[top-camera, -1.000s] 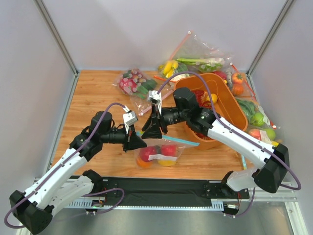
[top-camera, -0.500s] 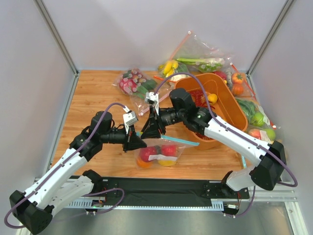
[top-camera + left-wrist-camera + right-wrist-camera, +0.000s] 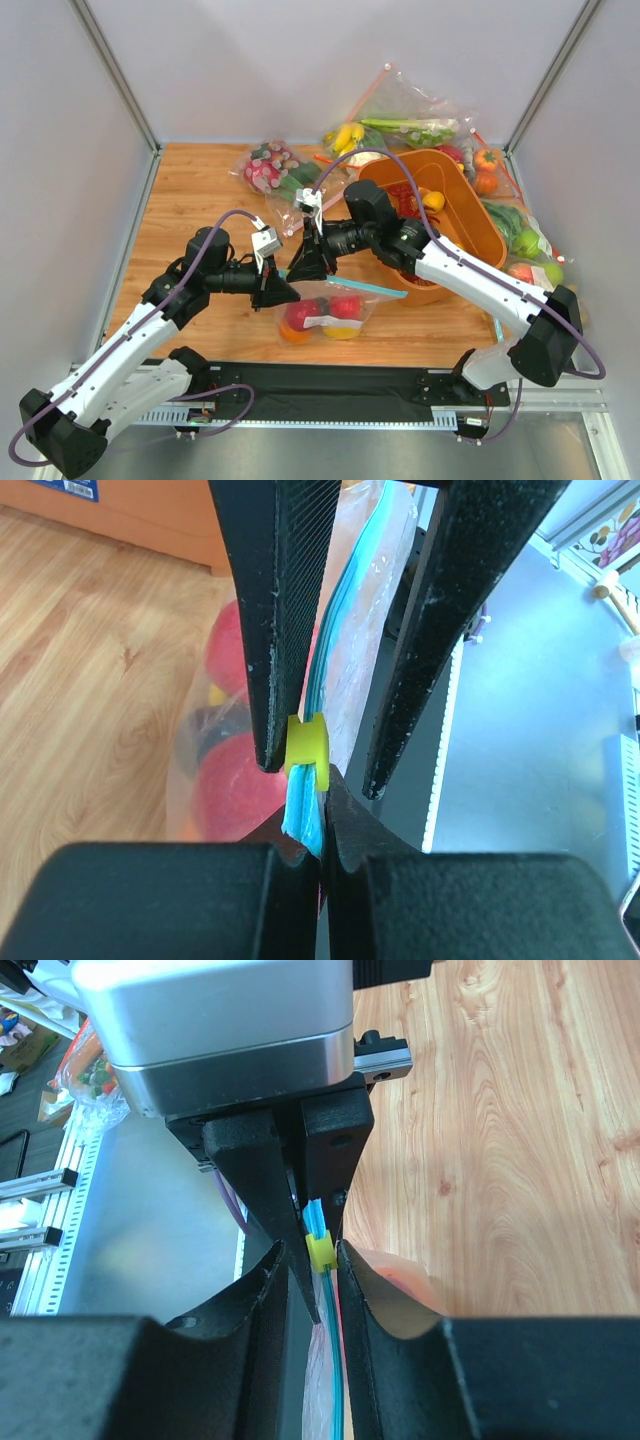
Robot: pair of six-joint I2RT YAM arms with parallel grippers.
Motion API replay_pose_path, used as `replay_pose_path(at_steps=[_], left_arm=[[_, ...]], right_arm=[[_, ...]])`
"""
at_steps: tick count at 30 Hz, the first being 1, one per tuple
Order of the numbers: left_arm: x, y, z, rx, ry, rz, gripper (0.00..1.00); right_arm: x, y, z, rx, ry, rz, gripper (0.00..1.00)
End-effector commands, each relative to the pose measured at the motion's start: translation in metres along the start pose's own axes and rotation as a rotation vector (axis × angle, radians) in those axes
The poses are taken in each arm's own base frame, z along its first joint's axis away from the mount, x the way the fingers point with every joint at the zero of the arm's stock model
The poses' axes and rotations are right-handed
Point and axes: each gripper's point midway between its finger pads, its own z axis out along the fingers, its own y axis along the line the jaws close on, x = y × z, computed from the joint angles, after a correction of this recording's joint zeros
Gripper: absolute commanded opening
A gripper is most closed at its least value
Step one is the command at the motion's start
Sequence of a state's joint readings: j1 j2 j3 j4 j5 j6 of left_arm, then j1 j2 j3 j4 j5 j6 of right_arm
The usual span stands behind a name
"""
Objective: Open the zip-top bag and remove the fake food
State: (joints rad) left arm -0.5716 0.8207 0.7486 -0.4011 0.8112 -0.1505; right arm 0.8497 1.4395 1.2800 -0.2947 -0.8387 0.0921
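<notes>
The zip-top bag (image 3: 325, 312) lies on the wood near the front, its teal strip (image 3: 372, 288) running right. Inside it shows fake food: round red fruits (image 3: 345, 305), an orange one and a yellow one. My left gripper (image 3: 290, 293) is shut on the strip's left end (image 3: 305, 825). My right gripper (image 3: 301, 272) comes from the opposite side and straddles the yellow slider (image 3: 319, 1250). It is open by a narrow gap: one finger (image 3: 285, 630) touches the slider (image 3: 307, 742), the other (image 3: 450, 630) stands clear of it. The red fruit (image 3: 225, 790) shows through the plastic.
An orange basin (image 3: 470, 215) with toys stands right of the bag, under my right arm. Other clear bags of toy food lie at the back (image 3: 280, 170), (image 3: 400, 125) and along the right wall (image 3: 520, 240). A black rail (image 3: 330, 385) runs along the front edge.
My right gripper has shifted a little left along the strip to the slider and its jaws have narrowed around it. The left arm and the bag have stayed put.
</notes>
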Motion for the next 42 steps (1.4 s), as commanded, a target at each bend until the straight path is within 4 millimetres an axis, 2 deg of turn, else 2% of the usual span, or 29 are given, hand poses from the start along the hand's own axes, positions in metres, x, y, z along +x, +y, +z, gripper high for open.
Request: replay_pose_path(at_steps=[1,9,12,15,20,24,28,36,42], left_arm=[[-0.013,-0.011,-0.003,0.038,-0.025,0.045,0.0],[-0.011,-0.011,-0.001,0.044,-0.016,0.039,0.0],[-0.011,-0.011,0.0,0.047,-0.013,0.038,0.0],[-0.011,-0.01,-0.001,0.039,-0.013,0.04,0.0],[-0.012,-0.008,-0.002,0.019,-0.015,0.049,0.0],[-0.014,0.002,-0.006,-0.059,-0.019,0.062,0.0],[-0.019,0.015,-0.011,-0.154,-0.042,0.079,0.0],[-0.018,0.02,-0.01,-0.175,-0.031,0.07,0.0],[-0.026,0.02,-0.013,-0.185,-0.028,0.101,0.0]], right_arm=[[-0.02,0.008,-0.001,-0.013,-0.045,-0.054,0.28],[-0.023,0.011,0.0,-0.017,-0.052,-0.064,0.25],[-0.024,0.011,0.001,-0.018,-0.057,-0.065,0.07],[-0.024,0.009,0.001,-0.014,-0.059,-0.065,0.0],[-0.022,0.007,0.001,0.0,-0.054,-0.069,0.0],[-0.019,0.004,-0.002,0.025,-0.046,-0.085,0.0],[-0.009,0.0,-0.004,0.052,-0.024,-0.085,0.0],[0.005,-0.004,-0.012,0.091,0.002,-0.078,0.0],[0.014,-0.006,-0.015,0.109,0.017,-0.066,0.0]])
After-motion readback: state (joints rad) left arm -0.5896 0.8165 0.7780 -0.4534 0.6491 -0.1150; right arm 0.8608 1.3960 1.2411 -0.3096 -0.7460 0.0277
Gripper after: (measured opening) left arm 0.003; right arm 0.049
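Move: The zip slider lies practically at the right hand's point, about 1 cm to its left and level, between the still parted fingertips. Counted from that hand, the bag's nearer red fruit is roughly 3 cm back, 2 cm left and 10 cm below; the other red fruit about 1 cm back, 7 cm right, just as low. From the left hand, shut on the zip's end, the slider is some 3 cm right and 1 cm ahead. The right hand stays almost in place while its fingers, already around the yellow slider, close from about a quarter open and pinch it, with the left hand waiting shut at the blue end of the zip. Then the left goes about 2 cm forward and a little to its left, turning slightly counter-clockwise with its fingertips tipping up, while the right keeps its pinch, sinks and eases rightward about 1 cm each, so the two hands draw a little apart. ##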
